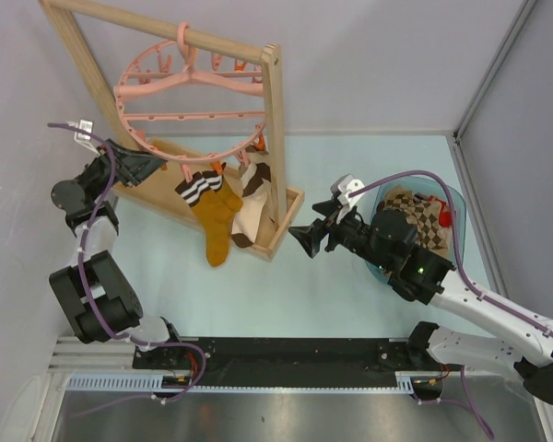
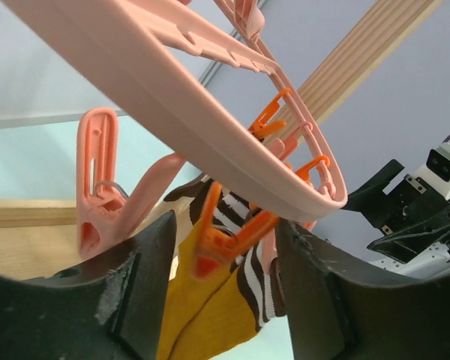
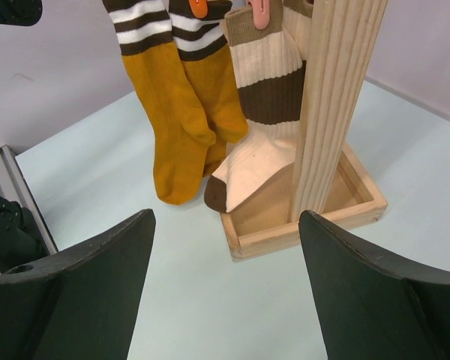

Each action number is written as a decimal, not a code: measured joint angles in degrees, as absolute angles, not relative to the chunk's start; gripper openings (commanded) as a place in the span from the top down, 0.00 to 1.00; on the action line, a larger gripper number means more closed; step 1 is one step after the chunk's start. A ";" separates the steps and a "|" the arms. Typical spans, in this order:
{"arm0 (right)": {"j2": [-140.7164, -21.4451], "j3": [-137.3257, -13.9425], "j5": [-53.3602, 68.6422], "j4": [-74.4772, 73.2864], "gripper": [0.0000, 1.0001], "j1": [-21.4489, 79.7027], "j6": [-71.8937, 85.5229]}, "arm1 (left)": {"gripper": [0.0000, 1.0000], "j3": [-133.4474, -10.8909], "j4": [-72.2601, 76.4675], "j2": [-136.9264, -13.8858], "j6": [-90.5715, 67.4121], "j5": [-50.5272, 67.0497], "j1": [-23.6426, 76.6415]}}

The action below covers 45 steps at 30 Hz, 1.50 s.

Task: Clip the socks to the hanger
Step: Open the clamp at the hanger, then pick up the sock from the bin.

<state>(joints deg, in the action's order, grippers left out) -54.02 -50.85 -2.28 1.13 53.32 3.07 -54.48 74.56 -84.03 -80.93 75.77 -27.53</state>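
The round pink hanger (image 1: 189, 101) hangs from the wooden rack's top bar. Two mustard socks (image 1: 214, 216) with striped cuffs and a cream-and-brown sock (image 1: 252, 198) hang clipped at its near rim. My left gripper (image 1: 152, 164) is up at the rim's left side. In the left wrist view its jaws (image 2: 223, 229) stand open on either side of an orange clip (image 2: 217, 251) that holds a mustard sock (image 2: 202, 300) under the rim (image 2: 210, 127). My right gripper (image 1: 304, 238) hovers open and empty right of the rack. It faces the socks (image 3: 180, 112) and the striped sock (image 3: 262, 97).
The wooden rack post (image 3: 337, 112) stands in a shallow wooden base tray (image 3: 315, 225). A blue basket (image 1: 456, 207) at the right holds argyle socks (image 1: 424, 216) behind the right arm. A pink clip (image 2: 97, 195) hangs left of the left fingers. Grey walls close in the table.
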 measured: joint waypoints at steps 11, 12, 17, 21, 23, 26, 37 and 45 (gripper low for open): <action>-54.17 -50.83 -2.31 1.10 0.18 53.32 4.05 | 0.74 -52.69 73.71 -78.83 -73.65 75.68 -27.18; -54.17 -50.83 -2.31 1.10 0.18 53.34 4.12 | 0.76 -52.05 72.05 -76.84 -69.97 75.57 -27.09; -54.17 -50.81 -2.33 1.08 0.18 53.34 4.47 | 0.90 -56.55 33.10 -63.20 -34.35 67.92 -21.91; -54.17 -50.78 -2.55 0.93 0.18 53.34 4.49 | 0.90 -59.96 14.76 -58.00 -19.49 61.56 -17.37; -54.11 -50.78 -2.81 0.67 0.18 53.41 4.49 | 0.90 -59.88 9.63 -56.64 -16.32 58.54 -16.75; -53.71 -50.78 -4.14 -0.10 0.18 53.41 4.47 | 0.90 -59.20 4.56 -55.64 -14.31 53.67 -15.25; -49.80 -50.72 -22.22 -12.60 0.19 44.58 9.04 | 0.91 -58.06 -9.02 -48.05 -13.91 35.88 -6.79; -55.35 -50.68 -24.58 -19.99 0.20 22.33 16.53 | 0.93 -58.35 -13.54 -47.68 -16.10 27.81 -2.35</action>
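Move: The bare orange clamp on the hanger's near rim sits almost between the left fingertips, barely 1 cm ahead and 1 cm right, at their height. A pink clamp hangs some 6 cm right and 1 cm back; the mustard socks hang about 11 cm right, level fore and aft, 13 cm below. From the right hand, the sock basket lies about 29 cm right, 9 cm ahead and 28 cm below, its red sock 7 cm farther right and 6 cm farther out. The orange clamp is pinched as the left fingers finish closing on it, then carried about 5 cm back and 5 cm right, rising before sinking again, while the wrist turns counter-clockwise and rolls its left side up. Late on, the open right hand sets off, swinging some 20 cm right, also forward and down towards the basket, turning clockwise. ##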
